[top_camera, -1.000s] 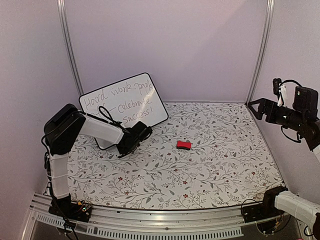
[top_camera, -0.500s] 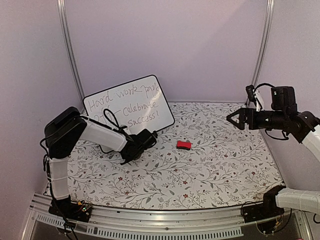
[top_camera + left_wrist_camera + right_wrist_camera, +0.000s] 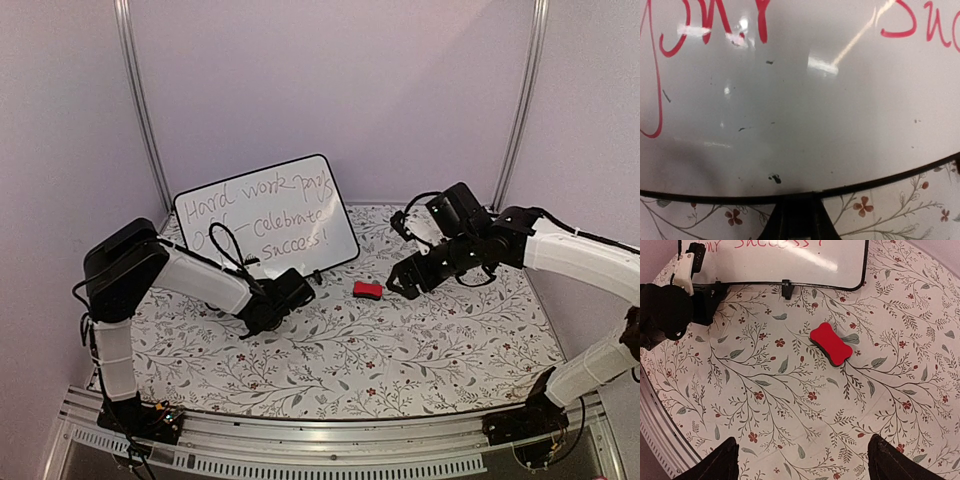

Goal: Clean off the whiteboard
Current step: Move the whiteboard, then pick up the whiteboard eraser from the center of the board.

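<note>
The whiteboard (image 3: 265, 213) stands tilted at the back left and carries red handwriting. It fills the left wrist view as a glossy white face (image 3: 805, 110) with a thin black rim. My left gripper (image 3: 294, 284) is shut on the board's lower rim (image 3: 796, 199). The red eraser (image 3: 367, 290) lies on the flowered mat, right of the board's lower corner. My right gripper (image 3: 405, 279) hovers open just right of the eraser. In the right wrist view its fingertips (image 3: 715, 462) stand wide apart with the eraser (image 3: 831, 344) ahead of them, and the whiteboard (image 3: 780, 262) lies beyond.
A flowered mat (image 3: 400, 350) covers the table, with lilac walls behind and at both sides. Metal posts (image 3: 140, 100) stand in the back corners. The left arm's black wrist (image 3: 662, 312) sits at the left of the right wrist view, and a board foot (image 3: 786, 289) rests on the mat.
My right arm has swung in from the right wall and down toward the eraser, its jaws a little narrower. The left arm has shifted the whiteboard slightly right.
</note>
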Motion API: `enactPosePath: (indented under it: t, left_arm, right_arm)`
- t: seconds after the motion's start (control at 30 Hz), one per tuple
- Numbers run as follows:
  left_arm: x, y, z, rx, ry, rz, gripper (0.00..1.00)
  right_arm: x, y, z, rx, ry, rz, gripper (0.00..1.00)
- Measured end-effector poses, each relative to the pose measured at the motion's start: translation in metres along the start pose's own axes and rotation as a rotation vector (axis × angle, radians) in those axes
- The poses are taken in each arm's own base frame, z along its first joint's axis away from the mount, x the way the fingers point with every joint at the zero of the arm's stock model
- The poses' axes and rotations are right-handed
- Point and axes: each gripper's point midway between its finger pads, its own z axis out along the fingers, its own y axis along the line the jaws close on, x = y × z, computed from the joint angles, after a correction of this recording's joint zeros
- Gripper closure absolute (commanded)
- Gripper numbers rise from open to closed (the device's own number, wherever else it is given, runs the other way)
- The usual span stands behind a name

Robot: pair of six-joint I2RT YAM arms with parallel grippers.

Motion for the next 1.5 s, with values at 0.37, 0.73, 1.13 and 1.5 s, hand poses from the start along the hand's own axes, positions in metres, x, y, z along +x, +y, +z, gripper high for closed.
enactPosePath:
  t: [0.37, 0.73, 1.13, 1.5]
  left_arm:
    - [0.002, -0.001, -0.003, 0.013, 0.003, 0.012, 1.00]
    - [0.007, -0.003, -0.009, 0.033, 0.013, 0.029, 1.00]
    - [0.010, -0.003, -0.012, 0.040, 0.001, 0.036, 1.00]
    - [0.011, -0.003, -0.013, 0.044, -0.004, 0.034, 1.00]
  right_arm:
    - [-0.032, 0.005, 0.071, 0.004, 0.090, -0.196, 0.18]
    - [0.005, -0.002, 0.150, -0.011, 0.275, -0.330, 0.22]
    - [-0.012, -0.019, 0.176, 0.012, 0.255, -0.370, 0.28]
    - [-0.005, -0.045, 0.201, 0.018, 0.291, -0.347, 0.39]
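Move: The red eraser lies about 13 cm ahead of the right hand, 7 cm to its left and 17 cm below. The whiteboard's nearer foot clip is roughly 4 cm farther out than the eraser and 10 cm to the left of it, and the board's lower right corner stands some 10 cm beyond the eraser, 2 cm more to the left. From the left hand the eraser is about 20 cm to the right, 4 cm farther out and at much the same height. Down to the eraser comes the right hand, sinking about 16 cm while reaching 12 cm forward and somewhat left: first out and across, then steeply down, then forward and down again. It turns some 25 degrees, partly counter-clockwise, to point more steeply down, and its wide-open fingers narrow partway. The left fingers keep their pinch on the board's lower edge, easing it about 1.5 cm back and a little right. ##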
